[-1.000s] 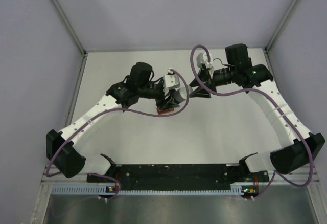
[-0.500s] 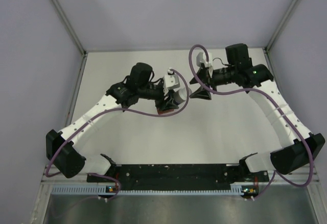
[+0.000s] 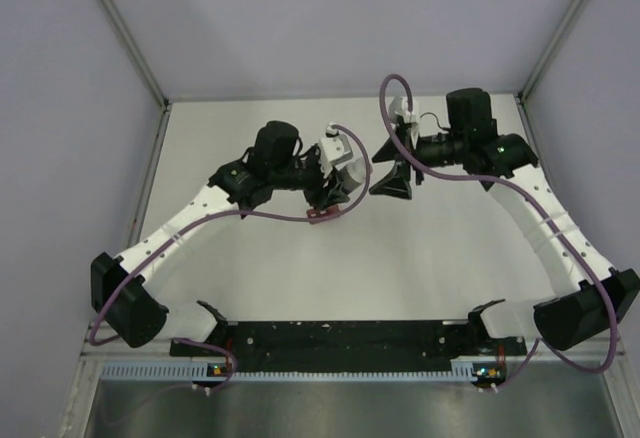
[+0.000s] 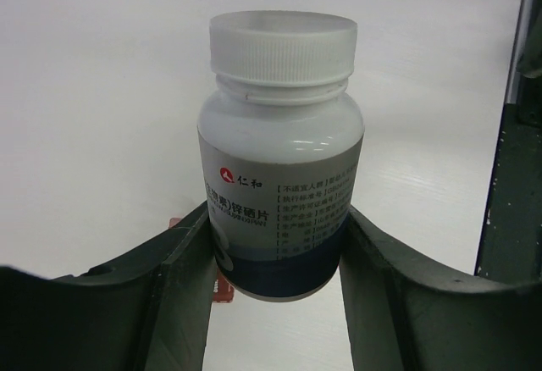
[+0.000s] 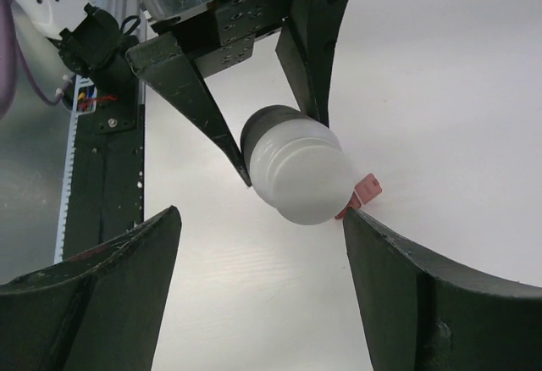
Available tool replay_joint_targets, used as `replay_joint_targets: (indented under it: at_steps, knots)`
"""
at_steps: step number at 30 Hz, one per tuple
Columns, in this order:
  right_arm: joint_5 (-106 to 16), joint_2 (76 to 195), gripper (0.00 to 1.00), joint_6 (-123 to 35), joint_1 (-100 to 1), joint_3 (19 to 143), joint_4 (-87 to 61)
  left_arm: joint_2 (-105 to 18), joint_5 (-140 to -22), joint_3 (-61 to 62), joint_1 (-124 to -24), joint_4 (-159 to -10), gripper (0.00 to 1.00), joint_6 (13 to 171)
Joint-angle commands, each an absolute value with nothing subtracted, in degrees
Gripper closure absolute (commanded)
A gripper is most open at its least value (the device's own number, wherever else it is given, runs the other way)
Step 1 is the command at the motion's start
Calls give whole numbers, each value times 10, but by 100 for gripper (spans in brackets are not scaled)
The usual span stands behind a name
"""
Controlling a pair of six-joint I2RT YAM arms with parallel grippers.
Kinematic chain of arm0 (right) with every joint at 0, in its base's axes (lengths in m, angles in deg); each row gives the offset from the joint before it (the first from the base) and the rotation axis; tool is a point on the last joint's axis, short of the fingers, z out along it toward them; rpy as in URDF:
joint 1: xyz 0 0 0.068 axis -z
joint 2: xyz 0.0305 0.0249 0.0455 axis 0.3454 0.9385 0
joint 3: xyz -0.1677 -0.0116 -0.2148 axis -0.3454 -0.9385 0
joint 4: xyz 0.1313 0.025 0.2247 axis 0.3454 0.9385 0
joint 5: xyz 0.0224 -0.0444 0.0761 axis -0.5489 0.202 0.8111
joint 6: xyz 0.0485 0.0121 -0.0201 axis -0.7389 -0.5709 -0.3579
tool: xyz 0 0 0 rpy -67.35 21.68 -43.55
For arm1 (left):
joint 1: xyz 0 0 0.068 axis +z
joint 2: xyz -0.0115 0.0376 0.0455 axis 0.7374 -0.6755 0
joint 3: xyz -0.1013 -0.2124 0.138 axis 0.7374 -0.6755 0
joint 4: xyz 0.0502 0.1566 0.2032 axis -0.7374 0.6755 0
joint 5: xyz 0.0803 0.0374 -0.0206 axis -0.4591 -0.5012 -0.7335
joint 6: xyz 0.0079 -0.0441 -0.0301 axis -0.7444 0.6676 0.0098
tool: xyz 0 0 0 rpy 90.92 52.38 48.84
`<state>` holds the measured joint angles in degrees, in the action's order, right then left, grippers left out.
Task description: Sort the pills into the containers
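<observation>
My left gripper (image 3: 338, 190) is shut on a white pill bottle (image 4: 279, 176) with a white screw cap and a blue-and-white label, and holds it by its lower half above the table. The containers (image 3: 320, 216), a small red-brown strip, lie on the table just under the bottle. In the left wrist view they peek out behind the bottle's base (image 4: 222, 286). My right gripper (image 3: 384, 166) stands open a little to the right of the cap, touching nothing. In the right wrist view the cap (image 5: 296, 172) faces me, with the containers (image 5: 369, 188) behind it. No pills show.
The white table (image 3: 250, 278) is boxed in by lilac walls at the left, back and right. A black rail (image 3: 340, 336) with the arm bases runs along the near edge. Purple cables (image 3: 385, 98) loop off both wrists.
My right gripper has opened wide. The left gripper has kept its hold and shifted the bottle slightly.
</observation>
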<state>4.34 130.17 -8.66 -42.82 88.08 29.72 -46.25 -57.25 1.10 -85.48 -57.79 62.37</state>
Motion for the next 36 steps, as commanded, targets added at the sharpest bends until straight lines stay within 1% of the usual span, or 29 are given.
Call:
replay_joint_targets:
  at_steps: [1, 3, 6, 12, 19, 21, 27, 29, 36]
  knots:
    - [7, 1279, 23, -247, -427, 872, 181, -466, -633, 36, -859, -626, 100, 643]
    - [-58, 1282, 23, -314, -427, 878, 140, -466, -656, 35, -863, -634, 100, 650]
    - [-90, 1300, 23, -365, -424, 904, 130, -465, -685, 35, -865, -643, 100, 657]
    - [-75, 1348, 23, -462, -419, 920, 113, -467, -725, 41, -871, -650, 100, 665]
    - [-52, 1374, 25, -497, -418, 907, 89, -470, -740, 46, -876, -651, 100, 666]
    - [-49, 1376, 28, -498, -417, 906, 88, -470, -740, 44, -876, -651, 100, 665]
    - [-27, 1373, 46, -501, -417, 893, 75, -471, -742, 42, -877, -651, 100, 663]
    - [-16, 1371, 50, -501, -417, 886, 70, -472, -742, 43, -877, -651, 100, 663]
    - [10, 1364, 51, -502, -417, 873, 60, -473, -745, 45, -877, -652, 100, 661]
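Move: Just off the right fingertips, the white cap of the pill bottle lies about 3 cm to the right hand's left, 2 cm ahead and 1 cm lower. The left fingers already hold the bottle by its base, so that same cap sits some 4 cm to the left hand's right, 4 cm above it and 1 cm ahead. Beneath, the red pill box is about 10 cm left of the right hand, 2 cm ahead and 30 cm down. Swinging forward about 6 cm in an arc that rises some 2.5 cm and sinks again, the right hand also edges left to the cap, rolling some 25 degrees with its forward side dipping and turning about 20 degrees clockwise. Its wide-open fingers then close partway around the cap. The left hand keeps its grip on the bottle, carrying it 4 cm forward and turning some 15 degrees counter-clockwise. ##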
